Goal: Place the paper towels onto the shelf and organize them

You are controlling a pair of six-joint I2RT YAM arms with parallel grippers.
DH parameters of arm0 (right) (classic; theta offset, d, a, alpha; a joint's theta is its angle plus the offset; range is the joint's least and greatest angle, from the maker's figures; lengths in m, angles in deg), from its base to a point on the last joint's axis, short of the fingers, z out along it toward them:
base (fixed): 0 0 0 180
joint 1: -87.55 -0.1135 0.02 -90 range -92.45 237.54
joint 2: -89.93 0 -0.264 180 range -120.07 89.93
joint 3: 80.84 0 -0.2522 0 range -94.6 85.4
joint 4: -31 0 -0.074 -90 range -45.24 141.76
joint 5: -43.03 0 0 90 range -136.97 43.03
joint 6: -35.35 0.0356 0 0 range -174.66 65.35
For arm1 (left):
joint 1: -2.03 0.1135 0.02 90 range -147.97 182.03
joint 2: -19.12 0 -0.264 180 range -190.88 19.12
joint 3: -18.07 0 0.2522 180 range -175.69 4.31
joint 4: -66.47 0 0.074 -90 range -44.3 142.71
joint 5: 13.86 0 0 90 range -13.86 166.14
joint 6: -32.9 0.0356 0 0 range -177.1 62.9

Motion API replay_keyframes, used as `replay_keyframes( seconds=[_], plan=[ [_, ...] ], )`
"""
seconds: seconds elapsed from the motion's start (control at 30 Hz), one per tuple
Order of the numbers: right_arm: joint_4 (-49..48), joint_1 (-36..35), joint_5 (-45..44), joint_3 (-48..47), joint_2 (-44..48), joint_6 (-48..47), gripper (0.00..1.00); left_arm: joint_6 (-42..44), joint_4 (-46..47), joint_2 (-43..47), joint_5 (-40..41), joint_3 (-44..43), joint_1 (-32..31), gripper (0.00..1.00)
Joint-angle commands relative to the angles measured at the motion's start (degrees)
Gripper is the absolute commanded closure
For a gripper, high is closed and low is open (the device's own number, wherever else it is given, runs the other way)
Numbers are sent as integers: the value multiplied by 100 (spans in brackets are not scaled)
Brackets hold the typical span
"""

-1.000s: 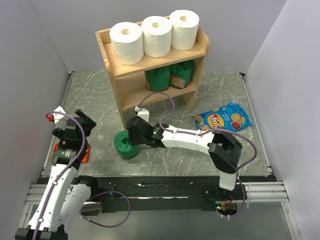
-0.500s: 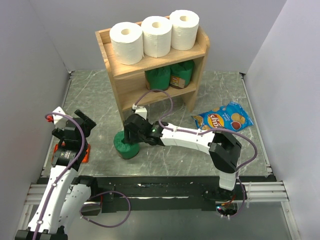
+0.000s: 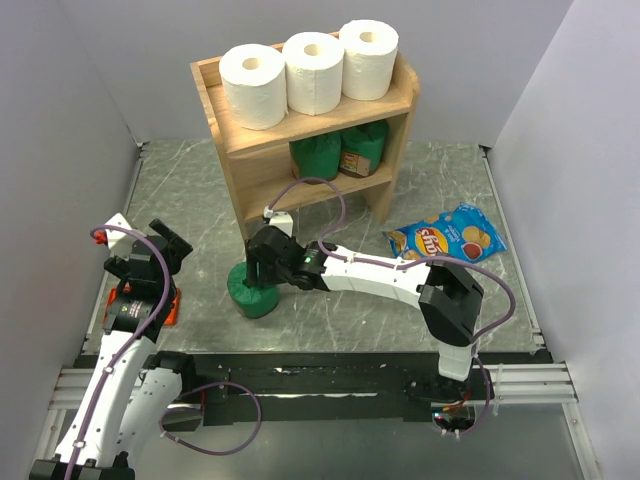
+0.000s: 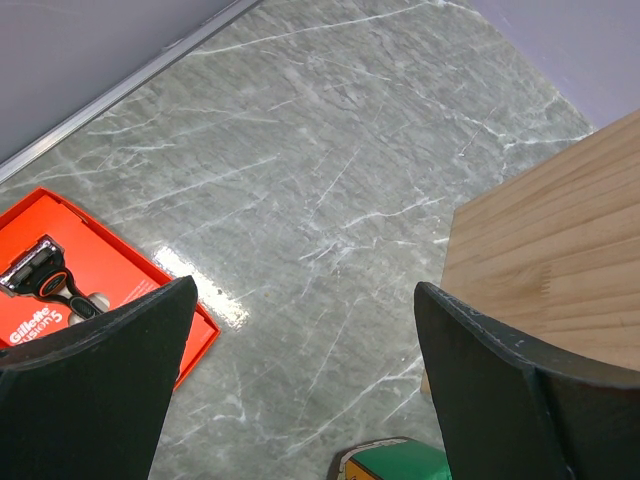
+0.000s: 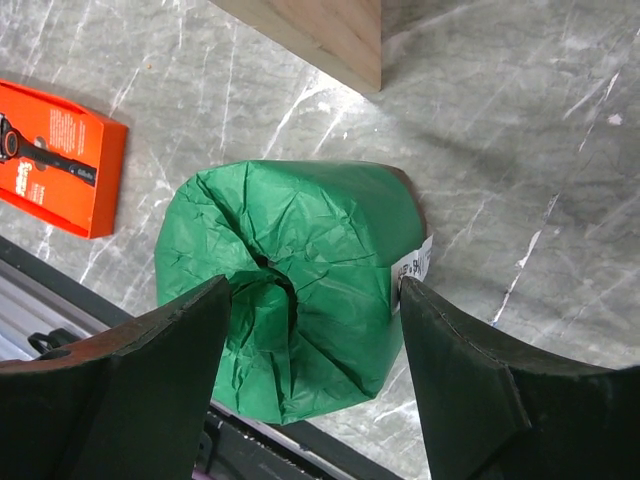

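Three white paper towels [image 3: 252,85], [image 3: 314,72], [image 3: 368,58] stand upright in a row on the top tier of the wooden shelf [image 3: 250,195]. My right gripper [image 3: 256,280] is open and hangs just above a green wrapped package [image 3: 250,298] lying on the table by the shelf's front left leg. In the right wrist view the gripper [image 5: 315,330] has its fingers spread over the green package [image 5: 290,270]. My left gripper [image 3: 160,250] is open and empty at the left. In the left wrist view the gripper [image 4: 305,400] faces bare table beside the shelf's side [image 4: 560,260].
Two green packages [image 3: 318,157], [image 3: 362,148] sit on the shelf's lower tier. An orange razor box [image 3: 172,306] lies under the left arm and also shows in the wrist views [image 4: 60,280], [image 5: 60,150]. A blue chip bag [image 3: 445,236] lies to the right of the shelf.
My right gripper has risen a little and opened wider, over the green package. The left arm has barely moved. The rolls have not moved.
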Motion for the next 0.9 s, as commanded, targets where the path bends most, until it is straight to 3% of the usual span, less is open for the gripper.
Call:
replay_keyframes(
  seconds=[0.0, 0.33, 0.87],
  plan=[
    [36, 22, -167, -185, -48, -76, 25, -33, 107, 28, 107, -30, -23, 4],
    [344, 23, -185, -554, -549, -208, 25, -6, 160, 63, 37, 5, -14, 4],
    [300, 14, -211, -607, -550, -349, 58, -6, 151, 54, 63, -4, -14, 4]
  ],
)
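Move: The upright green-wrapped paper towel is right under the right hand, its middle some 3 cm left, 1 cm back and 8 cm below. The foot of the shelf's near left leg stands about 8 cm ahead and 2 cm left of that hand, on the table; the orange razor box lies level with it, roughly 22 cm left. From the left hand the towel is about 23 cm right, 5 cm back and 15 cm below. The right fingers pinch the green towel's top: one sinks into the creased wrapper at its core, the other closes on the outer side by the white label. For that the open hand first drops about 3.5 cm onto the roll, its left side dipping some 5 degrees, then stops sinking while the fingers close partway. ##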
